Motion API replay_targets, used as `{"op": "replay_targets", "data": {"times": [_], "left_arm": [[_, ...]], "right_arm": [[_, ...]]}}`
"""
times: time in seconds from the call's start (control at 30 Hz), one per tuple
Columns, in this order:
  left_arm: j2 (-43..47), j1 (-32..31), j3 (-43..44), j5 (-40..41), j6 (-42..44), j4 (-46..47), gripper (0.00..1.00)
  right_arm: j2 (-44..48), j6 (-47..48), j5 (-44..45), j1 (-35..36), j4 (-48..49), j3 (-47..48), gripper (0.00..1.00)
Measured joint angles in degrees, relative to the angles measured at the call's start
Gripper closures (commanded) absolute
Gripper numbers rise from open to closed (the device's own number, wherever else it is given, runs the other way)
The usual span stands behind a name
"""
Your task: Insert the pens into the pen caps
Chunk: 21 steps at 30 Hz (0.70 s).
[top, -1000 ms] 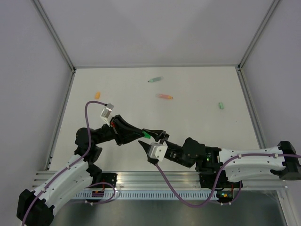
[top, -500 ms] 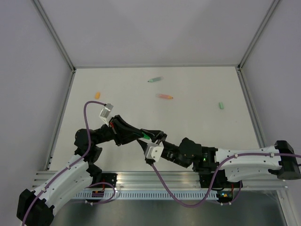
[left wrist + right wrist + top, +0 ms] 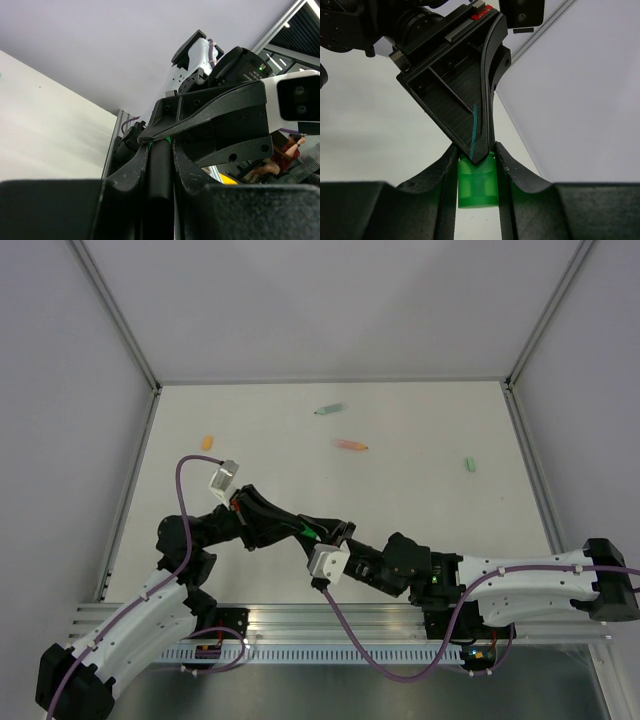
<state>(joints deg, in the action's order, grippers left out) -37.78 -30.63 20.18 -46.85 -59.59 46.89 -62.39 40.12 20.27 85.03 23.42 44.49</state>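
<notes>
My left gripper point(image 3: 303, 529) is shut on the black pen point(image 3: 160, 165), which stands between its fingers. My right gripper point(image 3: 335, 537) meets it tip to tip above the near table, shut on the bright green cap point(image 3: 477, 182). The cap sits at the pen's end, just under the left gripper's fingers point(image 3: 470, 115). The joint itself is hidden by those fingers. Far back lie the mint green pen point(image 3: 328, 409) and the salmon orange pen point(image 3: 350, 444). The orange cap point(image 3: 207, 441) lies at the far left and the mint cap point(image 3: 468, 464) at the right.
Grey walls and metal rails point(image 3: 130, 490) bound the white table point(image 3: 420, 500) on the left, right and back. Both arm bases sit on the slotted rail point(image 3: 330, 625) at the near edge, with purple cables looping beside them.
The right gripper's jaws have closed in onto the green cap. The right arm has slid slightly left toward the left gripper, which has kept its grip on the black pen.
</notes>
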Motion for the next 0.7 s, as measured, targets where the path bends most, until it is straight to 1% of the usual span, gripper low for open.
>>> {"op": "replay_targets", "data": {"times": [0.03, 0.07, 0.1, 0.2, 0.23, 0.37, 0.4, 0.43, 0.47, 0.5, 0.53, 0.57, 0.6, 0.63, 0.7], "left_arm": [[0.0, 0.0, 0.0, 0.0, 0.0, 0.0, 0.94], [0.1, 0.0, 0.0, 0.0, -0.1, 0.0, 0.92], [0.1, 0.0, 0.0, 0.0, -0.2, 0.0, 0.88], [0.3, 0.0, 0.0, 0.0, -0.2, -0.3, 0.82], [0.3, 0.0, 0.0, 0.0, -0.2, -0.5, 0.77], [0.4, 0.0, 0.0, 0.0, -0.2, -1.9, 0.66], [0.4, 0.0, 0.0, 0.0, -0.1, -2.3, 0.56], [0.4, 0.0, 0.0, 0.0, 0.0, -2.8, 0.50], [0.4, 0.0, 0.0, 0.0, 0.1, -3.4, 0.48], [0.4, -0.1, 0.1, -0.1, 0.2, -4.2, 0.39], [0.4, -0.1, 0.1, -0.2, 0.6, -4.9, 0.35], [0.4, -0.1, 0.2, -0.2, 0.8, -5.5, 0.27], [0.4, -0.1, 0.4, -0.2, 1.1, -6.2, 0.12], [0.3, -0.1, 0.6, -0.3, 1.6, -6.6, 0.04], [0.1, -0.1, 1.0, -0.7, 2.1, -7.2, 0.01]], "right_arm": [[0.0, 0.1, 0.1, 0.0, 0.1, 0.0, 1.00], [-0.1, 0.1, 0.2, 0.0, 0.2, 0.0, 1.00], [-0.1, 0.1, 0.2, 0.1, 0.2, 0.0, 1.00], [-0.1, 0.2, 0.4, 0.2, 0.2, 0.0, 1.00], [-0.1, 0.1, 0.5, 0.2, 0.1, 0.0, 1.00], [0.0, -0.3, 0.6, 0.3, -0.8, 0.0, 1.00], [0.1, -0.4, 0.7, 0.3, -1.6, 0.0, 1.00], [0.2, -0.7, 0.9, 0.3, -2.5, 0.0, 1.00], [0.4, -0.9, 1.2, 0.2, -3.7, 0.0, 1.00], [0.6, -1.1, 1.4, 0.2, -4.9, 0.0, 1.00], [1.0, -1.3, 1.7, 0.2, -6.3, 0.0, 1.00], [1.4, -1.6, 1.8, 0.2, -7.7, 0.0, 1.00], [1.9, -1.8, 1.8, 0.3, -9.3, 0.0, 1.00], [2.4, -2.1, 1.7, 0.3, -10.8, 0.0, 1.00], [3.4, -2.8, 1.7, 0.3, -13.6, 0.1, 1.00]]}}
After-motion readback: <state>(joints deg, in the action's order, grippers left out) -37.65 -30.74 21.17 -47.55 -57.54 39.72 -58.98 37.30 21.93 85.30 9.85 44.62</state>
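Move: The black pen already sits in its green cap, held between both hands. The cap is pinched at the right hand's own finger point, and the pen's middle lies about 3 cm to that hand's left, 1 cm farther out and 1 cm lower. From the left hand, whose fingers are shut on the black body, the pen's middle is some 2 cm to the right and 1 cm up, the cap about 5 cm to the right, level fore and aft, and 2 cm up. The black pen is let go by the left hand, whose fingers spread from nearly shut to almost fully open while that hand sinks about 1.5 cm. The right hand keeps its pinch on the green cap and, after a brief hold, takes pen and cap down and to its right by roughly 4 cm, picking up speed away from the left fingers, its fingertips tipping some 10 degrees downward. ##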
